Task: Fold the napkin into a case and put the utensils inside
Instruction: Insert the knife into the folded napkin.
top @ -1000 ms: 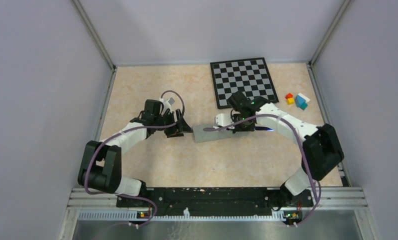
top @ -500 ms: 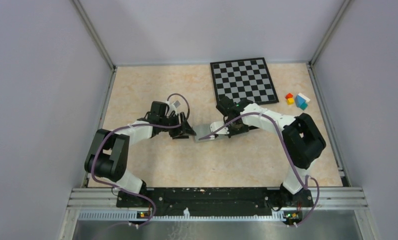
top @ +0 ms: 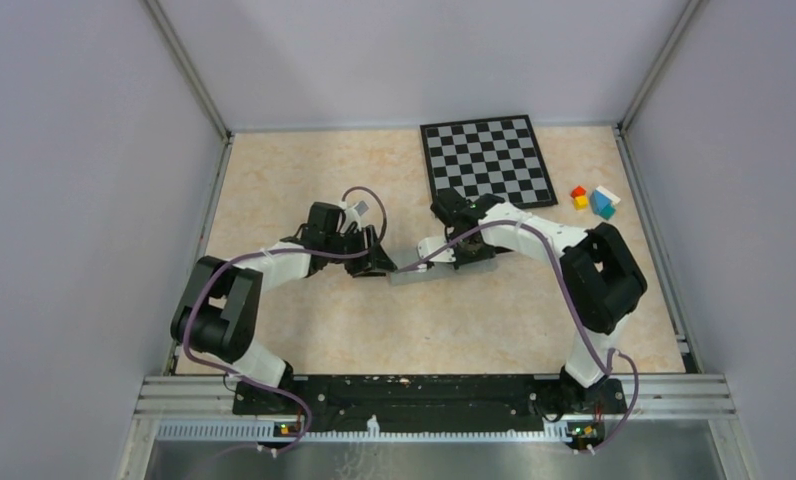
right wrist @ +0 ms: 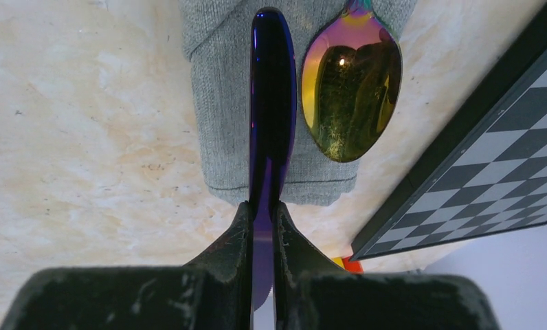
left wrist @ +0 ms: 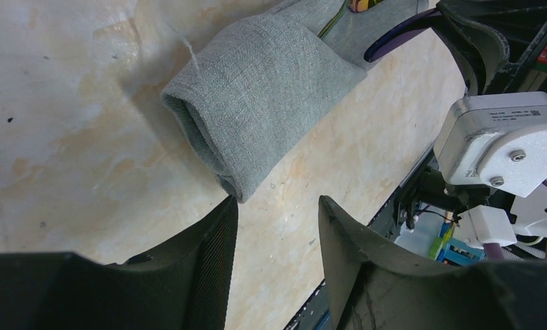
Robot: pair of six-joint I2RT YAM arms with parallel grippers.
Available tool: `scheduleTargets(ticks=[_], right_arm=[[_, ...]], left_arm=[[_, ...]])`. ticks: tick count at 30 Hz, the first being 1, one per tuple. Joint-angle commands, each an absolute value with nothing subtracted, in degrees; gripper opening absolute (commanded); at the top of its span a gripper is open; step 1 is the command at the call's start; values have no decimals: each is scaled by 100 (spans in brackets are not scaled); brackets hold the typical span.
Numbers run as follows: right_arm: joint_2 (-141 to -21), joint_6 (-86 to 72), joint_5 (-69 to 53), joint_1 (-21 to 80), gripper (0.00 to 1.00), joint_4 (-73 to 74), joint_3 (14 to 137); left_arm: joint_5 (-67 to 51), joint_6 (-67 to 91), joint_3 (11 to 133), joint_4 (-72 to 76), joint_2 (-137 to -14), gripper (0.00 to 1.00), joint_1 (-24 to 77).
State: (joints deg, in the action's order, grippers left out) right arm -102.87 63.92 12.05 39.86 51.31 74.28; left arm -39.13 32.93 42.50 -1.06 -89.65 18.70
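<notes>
The grey-green napkin [top: 421, 273] lies folded into a narrow case in the middle of the table. Its rolled left end [left wrist: 257, 89] sits just beyond my left gripper [left wrist: 277, 203], which is open with only bare table between its fingers. The left fingertip [left wrist: 226, 213] is right at the cloth's near corner. My right gripper [right wrist: 262, 206] is shut on the dark purple knife [right wrist: 271, 103], whose blade lies lengthwise over the napkin's right end [right wrist: 219, 117]. The spoon's yellow-red bowl [right wrist: 350, 89] rests on the cloth beside the knife; its handle runs into the napkin's fold.
The black-and-white chessboard [top: 489, 165] lies just behind the right arm, its edge [right wrist: 490, 158] close to the napkin. Small coloured blocks [top: 594, 200] sit at the right of the table. The right arm's white wrist housing [left wrist: 497, 144] hangs close over the napkin.
My left gripper has slid right to the napkin's left end and its jaws have narrowed. The right arm has drawn in leftward, carrying the knife further over the napkin.
</notes>
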Motion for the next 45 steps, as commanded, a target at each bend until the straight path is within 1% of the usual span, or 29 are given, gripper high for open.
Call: scheduleTargets(ticks=[1, 5, 10, 20, 35, 45], right_arm=[[-10406, 6478, 1130, 3980, 0, 5002, 7720], [-10426, 6487, 909, 4006, 0, 4986, 7734], [-10477, 6469, 820, 4025, 0, 4905, 7691], [-10516, 6456, 596, 4131, 0, 4829, 7736], [-10890, 6381, 403, 4356, 0, 4822, 8118], [-11134, 6308, 240, 4551, 0, 4791, 8364]], left_arm=[[-3889, 3324, 4188, 265, -9171, 51, 1915], [-3874, 3369, 4141, 386, -9271, 45, 1921], [-3874, 3385, 4101, 439, -9309, 44, 1926], [-3766, 3393, 3961, 638, -9511, 34, 1934], [-3745, 3395, 3940, 735, -9659, 26, 1968], [-3740, 3401, 3953, 756, -9699, 25, 1992]])
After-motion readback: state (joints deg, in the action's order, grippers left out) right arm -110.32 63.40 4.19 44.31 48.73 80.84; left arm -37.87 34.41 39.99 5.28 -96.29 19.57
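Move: The right hand still grips the knife handle-first. The folded napkin's pocket mouth lies about 9 cm to its left, 1 cm ahead and 3 cm below; the spoon bowl, on the napkin, is roughly 5 cm left and 3 cm ahead, and the chessboard's middle some 23 cm ahead and 2 cm right. For the left hand, the near corner of the napkin's left end is about 4 cm below and 1 cm to its right, the spoon bowl some 18 cm right and 6 cm ahead. Keeping its grip near the root of the blade, the right hand slides the knife's handle under the napkin's top fold, first sinking about 2 cm while easing left, then pushing faster left for some 7 cm in all and tilting slightly. The left hand drops about 4 cm onto the napkin's left end and narrows its half-open fingers around the near corner. ##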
